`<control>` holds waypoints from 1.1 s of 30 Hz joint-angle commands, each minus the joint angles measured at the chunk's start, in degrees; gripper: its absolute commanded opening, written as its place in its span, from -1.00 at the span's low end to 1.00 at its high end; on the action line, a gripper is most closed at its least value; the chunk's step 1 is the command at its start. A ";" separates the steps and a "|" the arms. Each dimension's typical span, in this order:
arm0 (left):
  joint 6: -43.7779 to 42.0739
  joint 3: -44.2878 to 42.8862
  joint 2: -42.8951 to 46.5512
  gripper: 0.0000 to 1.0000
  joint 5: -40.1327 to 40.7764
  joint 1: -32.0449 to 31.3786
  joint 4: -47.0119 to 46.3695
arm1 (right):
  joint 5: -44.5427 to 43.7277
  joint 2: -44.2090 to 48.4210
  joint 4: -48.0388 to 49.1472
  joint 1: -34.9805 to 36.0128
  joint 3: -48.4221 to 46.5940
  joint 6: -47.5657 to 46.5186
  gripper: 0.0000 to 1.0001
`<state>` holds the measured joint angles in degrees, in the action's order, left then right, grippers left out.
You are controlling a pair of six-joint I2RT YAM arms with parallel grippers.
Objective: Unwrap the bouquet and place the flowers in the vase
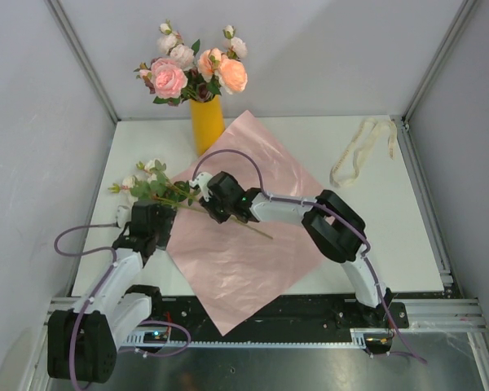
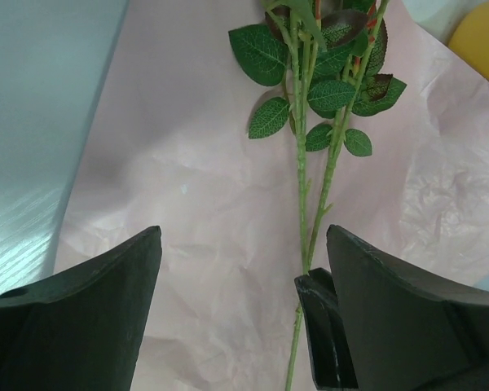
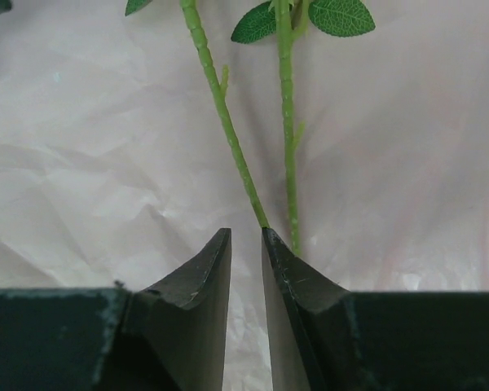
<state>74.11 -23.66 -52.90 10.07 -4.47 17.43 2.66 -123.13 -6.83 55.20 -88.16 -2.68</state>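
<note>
The bouquet is unwrapped. Its pink paper (image 1: 244, 244) lies flat on the table. Several flowers (image 1: 191, 69) stand in the yellow vase (image 1: 207, 124) at the back. Two more flowers (image 1: 145, 183) lie at the paper's left corner, their green stems (image 2: 303, 163) running across the sheet. My left gripper (image 1: 151, 213) stands wide open over them, with the stems (image 2: 301, 236) just inside its right finger. My right gripper (image 1: 202, 189) is slightly open, and its narrow gap (image 3: 246, 232) holds nothing. The two stems (image 3: 224, 114) pass beside and behind its right fingertip.
The cream ribbon (image 1: 354, 159) lies loose at the back right of the white table (image 1: 391, 228). Grey walls with metal posts close in the back and both sides. A corner of the vase (image 2: 482, 41) shows at the top right of the left wrist view.
</note>
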 commanded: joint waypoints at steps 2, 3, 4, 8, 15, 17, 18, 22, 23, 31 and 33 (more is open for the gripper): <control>2.09 1.32 3.43 0.73 1.58 0.59 0.48 | -1.06 -3.15 -3.33 0.20 -5.84 -2.42 -0.47; 2.01 1.33 3.51 0.73 1.65 0.68 0.53 | -1.64 -3.51 -3.52 0.23 -6.17 -2.60 -0.47; 1.96 1.29 3.51 0.73 1.64 0.77 0.65 | -1.97 -3.82 -3.53 0.25 -6.47 -2.77 -0.46; 1.78 0.86 2.77 0.73 1.21 0.98 0.96 | -2.47 -4.73 -3.90 0.33 -7.27 -3.29 -0.42; 1.63 0.64 2.20 0.73 1.24 1.08 1.10 | -2.65 -6.00 -4.42 0.48 -8.04 -3.85 -0.40; 1.65 0.70 2.28 0.74 1.35 1.16 1.18 | -2.66 -6.25 -4.44 0.64 -8.31 -4.05 -0.42; 1.61 0.67 2.24 0.74 1.49 1.15 1.19 | -2.66 -6.38 -4.52 0.76 -8.46 -4.11 -0.46; 1.01 0.08 2.22 0.73 1.15 1.31 1.17 | -3.53 -6.31 -4.68 1.30 -9.03 -4.73 -0.78; 0.63 -0.13 2.42 0.72 1.04 1.35 1.19 | -3.93 -5.79 -4.55 1.48 -8.95 -4.85 -0.84; -6.08 -2.31 6.14 0.69 3.65 1.38 0.75 | -0.71 1.52 0.79 2.67 -5.02 -4.12 -1.00; -7.22 -2.72 7.04 0.68 3.65 1.46 0.21 | 0.77 3.65 2.81 2.91 -3.27 -3.97 -1.00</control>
<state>70.81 -23.27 -47.99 11.20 -3.68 18.65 0.86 -126.82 -9.80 57.52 -93.10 -6.68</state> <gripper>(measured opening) 0.847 0.040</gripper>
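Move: The bare stem of the nearer of two flowers lying on the pink paper is almost under the right fingers, about 1 cm ahead and 2 cm lower; the second stem runs beside it, some 3 cm ahead of that hand and 1 cm to its right. Their white heads lie roughly 23 cm left and 11 cm ahead, the yellow vase about 18 cm straight ahead. From the left hand the nearer stem is some 10 cm right, 3 cm ahead and 5 cm down. Onto the nearer stem the right hand sinks about 2 cm, easing 1 cm forward; its slightly parted fingers then close and pinch this one stem, leaving the other outside. Still pinching, the hand draws back and to the left by some 2 cm and starts to rise. The open left hand hovers nearly in place, lifting about 1 cm only at the end. ##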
